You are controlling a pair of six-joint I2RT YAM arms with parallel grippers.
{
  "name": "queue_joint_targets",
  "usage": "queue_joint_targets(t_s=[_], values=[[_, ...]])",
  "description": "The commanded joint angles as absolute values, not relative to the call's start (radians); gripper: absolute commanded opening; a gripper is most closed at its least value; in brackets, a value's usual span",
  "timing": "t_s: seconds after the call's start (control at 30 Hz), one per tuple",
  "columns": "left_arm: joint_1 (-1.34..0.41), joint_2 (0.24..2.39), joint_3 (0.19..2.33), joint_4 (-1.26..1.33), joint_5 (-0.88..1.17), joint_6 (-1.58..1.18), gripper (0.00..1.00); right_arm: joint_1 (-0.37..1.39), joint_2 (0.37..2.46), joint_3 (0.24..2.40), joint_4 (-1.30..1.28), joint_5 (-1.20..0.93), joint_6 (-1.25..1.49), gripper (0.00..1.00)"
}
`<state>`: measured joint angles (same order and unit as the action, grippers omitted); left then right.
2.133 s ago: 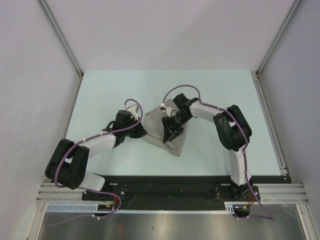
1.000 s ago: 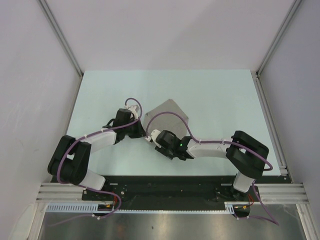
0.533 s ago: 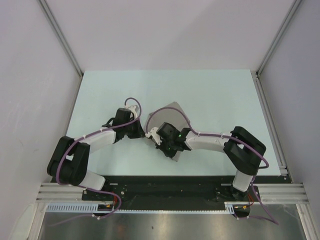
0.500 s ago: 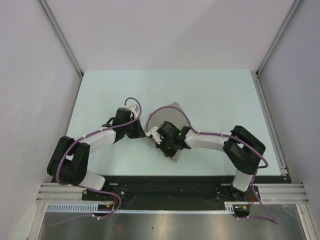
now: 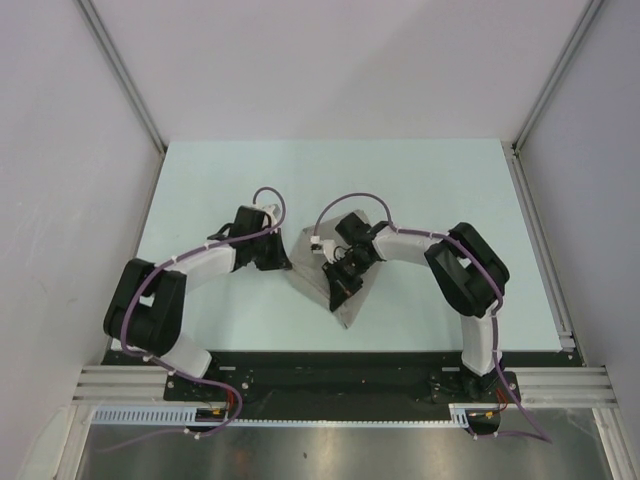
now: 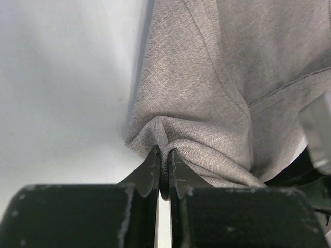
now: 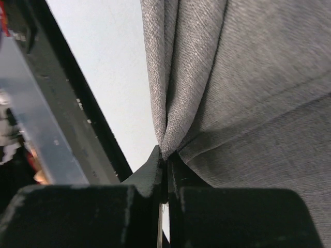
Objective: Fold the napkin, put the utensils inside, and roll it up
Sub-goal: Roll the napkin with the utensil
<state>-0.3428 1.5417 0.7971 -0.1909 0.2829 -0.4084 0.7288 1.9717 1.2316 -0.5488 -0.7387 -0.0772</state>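
Note:
The grey-beige napkin lies bunched on the pale table between the two arms, tapering to a point toward the near edge. My left gripper is shut on the napkin's left corner, which puckers at the fingertips. My right gripper is shut on a fold of the napkin at its near edge, the cloth hanging in pleats from the jaws. The utensils are out of view.
The black base rail and the metal frame run along the near edge of the table, close to the napkin's tip. Grey walls enclose the table on three sides.
The right gripper has closed on the napkin and moved a little toward the table's near edge. The napkin kept its bunched, pointed shape. The left gripper kept its hold.

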Motion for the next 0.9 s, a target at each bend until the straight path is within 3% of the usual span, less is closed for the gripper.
queue_joint_targets(t_s=[0.0, 0.3, 0.33, 0.43, 0.47, 0.57, 0.7, 0.83, 0.87], values=[[-0.324, 1.58, 0.854, -0.198, 0.291, -0.374, 0.0, 0.664, 2.008, 1.262, -0.594, -0.936, -0.078, 0.0], [-0.314, 1.651, 0.879, -0.198, 0.322, -0.368, 0.0, 0.601, 2.05, 1.247, -0.569, -1.014, -0.074, 0.03], [-0.314, 1.655, 0.879, -0.196, 0.325, -0.37, 0.0, 0.597, 2.043, 1.25, -0.568, -1.012, -0.072, 0.08], [-0.314, 1.654, 0.874, -0.189, 0.339, -0.374, 0.0, 0.572, 1.979, 1.255, -0.571, -0.98, -0.054, 0.36], [-0.314, 1.652, 0.874, -0.189, 0.339, -0.374, 0.0, 0.569, 1.958, 1.261, -0.574, -0.97, -0.049, 0.51], [-0.314, 1.652, 0.877, -0.192, 0.341, -0.374, 0.0, 0.56, 1.876, 1.284, -0.574, -0.898, -0.022, 0.67], [-0.314, 1.663, 0.882, -0.192, 0.344, -0.376, 0.0, 0.607, 1.767, 1.298, -0.52, -0.714, 0.017, 0.72], [-0.314, 1.675, 0.888, -0.19, 0.354, -0.379, 0.0, 0.748, 1.698, 1.289, -0.45, -0.308, 0.003, 0.77], [-0.314, 1.677, 0.888, -0.189, 0.353, -0.38, 0.0, 0.806, 1.698, 1.284, -0.411, -0.249, -0.029, 0.82]])
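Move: The napkin's rolled near-left edge is pinched by both hands. From the right hand, the middle of the napkin lies about 9 cm ahead, level sideways and a centimetre lower; the roll's near end is some 4 cm back and 3 cm to the right. The left gripper, on the roll's other end, stands roughly 9 cm ahead and 10 cm left of the right hand. From the left hand, the napkin's middle is about 11 cm right, barely ahead and 2 cm below. The roll's near part, still pinched in the right fingers, is carried a further 1.5 cm forward and right as that wrist tilts on by about 15 degrees; the right fingers then open wide, let go, and the hand rises 8 cm while going 5 cm forward over the napkin, tilting back. The left hand keeps its pinch on the roll's other end and sinks about 1.5 cm. ##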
